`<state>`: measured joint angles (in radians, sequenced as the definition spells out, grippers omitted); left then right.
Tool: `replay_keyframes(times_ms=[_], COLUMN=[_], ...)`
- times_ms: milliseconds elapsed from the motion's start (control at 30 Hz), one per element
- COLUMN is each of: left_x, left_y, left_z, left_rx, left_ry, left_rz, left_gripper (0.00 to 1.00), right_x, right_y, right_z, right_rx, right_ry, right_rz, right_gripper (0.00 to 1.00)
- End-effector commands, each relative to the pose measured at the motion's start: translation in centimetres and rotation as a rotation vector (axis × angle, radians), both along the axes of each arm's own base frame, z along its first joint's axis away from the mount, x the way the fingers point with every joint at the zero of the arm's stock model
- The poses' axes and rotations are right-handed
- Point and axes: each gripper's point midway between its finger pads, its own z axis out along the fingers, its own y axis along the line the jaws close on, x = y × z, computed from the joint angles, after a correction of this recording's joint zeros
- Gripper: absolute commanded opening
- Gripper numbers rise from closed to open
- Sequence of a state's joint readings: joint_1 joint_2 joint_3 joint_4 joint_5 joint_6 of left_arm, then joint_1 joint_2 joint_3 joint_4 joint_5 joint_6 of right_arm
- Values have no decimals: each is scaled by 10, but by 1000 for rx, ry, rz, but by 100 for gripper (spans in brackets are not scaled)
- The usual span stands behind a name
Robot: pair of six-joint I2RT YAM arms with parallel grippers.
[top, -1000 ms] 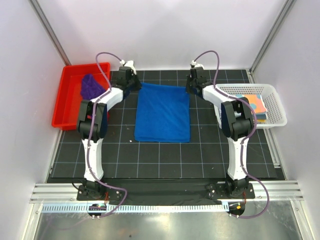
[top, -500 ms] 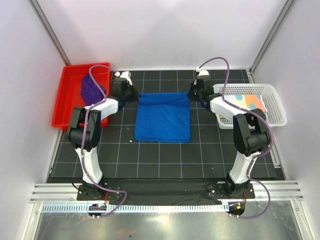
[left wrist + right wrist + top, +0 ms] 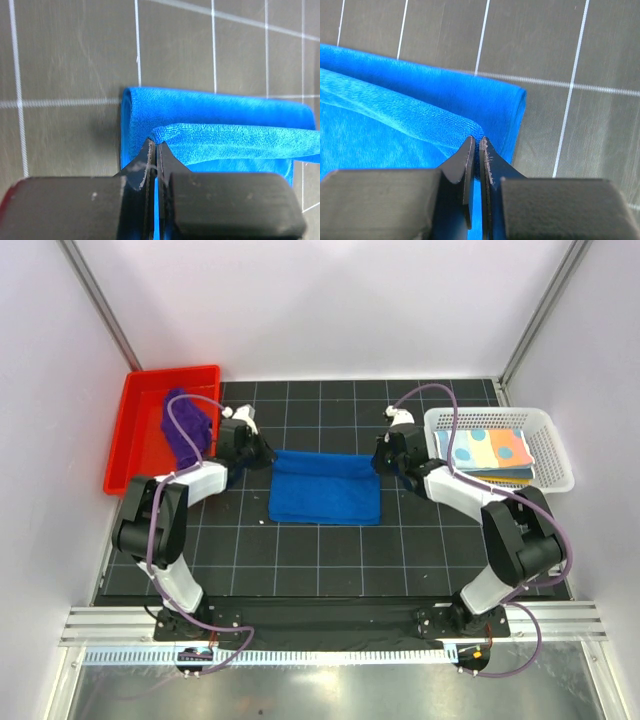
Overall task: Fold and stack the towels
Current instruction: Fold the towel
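A royal blue towel (image 3: 325, 495) lies on the black gridded mat, its far edge lifted and drawn over the near part. My left gripper (image 3: 268, 458) is shut on the towel's far left corner (image 3: 159, 134), and my right gripper (image 3: 380, 460) is shut on the far right corner (image 3: 476, 131). A deep purple towel (image 3: 184, 430) sits crumpled in the red tray. A patterned yellow-orange towel (image 3: 488, 452) lies folded in the white basket.
The red plastic tray (image 3: 135, 440) stands at the back left and the white mesh basket (image 3: 550, 475) at the back right. White walls and metal posts enclose the mat. Purple cables loop over both arms.
Both grippers have carried the blue towel's far edge toward the near side, folding it over itself. The visible blue area has become shorter front to back.
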<state>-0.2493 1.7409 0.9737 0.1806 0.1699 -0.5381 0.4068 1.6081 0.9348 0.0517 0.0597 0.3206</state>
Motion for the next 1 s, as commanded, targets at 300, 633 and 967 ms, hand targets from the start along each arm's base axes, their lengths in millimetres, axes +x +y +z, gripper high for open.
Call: replay_keyframes(times_ms=[300,633,967], left_x=[-33,-53,-68], left_y=[-1,2,6], left_z=[21,20,15], left_rx=[-19,-15,-8], left_ry=[-53,-43,-29], left_rz=[3,-6,7], left_gripper=[0,0,0], right_x=[-25,-42,-58], right_y=[3,-3,1], right_z=[19,20,14], right_rx=[14,19,35], right_ry=[-79,-83,-73], right_rz=[-27,-35,-18], right_gripper=[1,1,1])
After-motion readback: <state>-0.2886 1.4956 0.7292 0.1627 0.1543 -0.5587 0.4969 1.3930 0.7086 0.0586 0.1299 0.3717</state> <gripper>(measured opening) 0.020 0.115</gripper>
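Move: Each hand holds a raised corner of the blue towel, to be taken to its near edge. The near left corner lies about 16 cm back from the left hand and 7 cm below it; the far fold is some 2 cm ahead, the purple towel about 11 cm ahead and 24 cm left. For the right hand the near right corner is about 14 cm back and 8 cm lower, the far fold roughly 4 cm ahead, the folded stack about 4 cm ahead and 29 cm right. Still pinching the two corners of the blue towel's lifted edge, both hands draw it back together towards the near edge, the left about 7 cm and the right some 6 cm, slowing after a quicker start. They stay low over the cloth at nearly the same height, wrists steady and fingers kept shut, so the band stays stretched between them. ##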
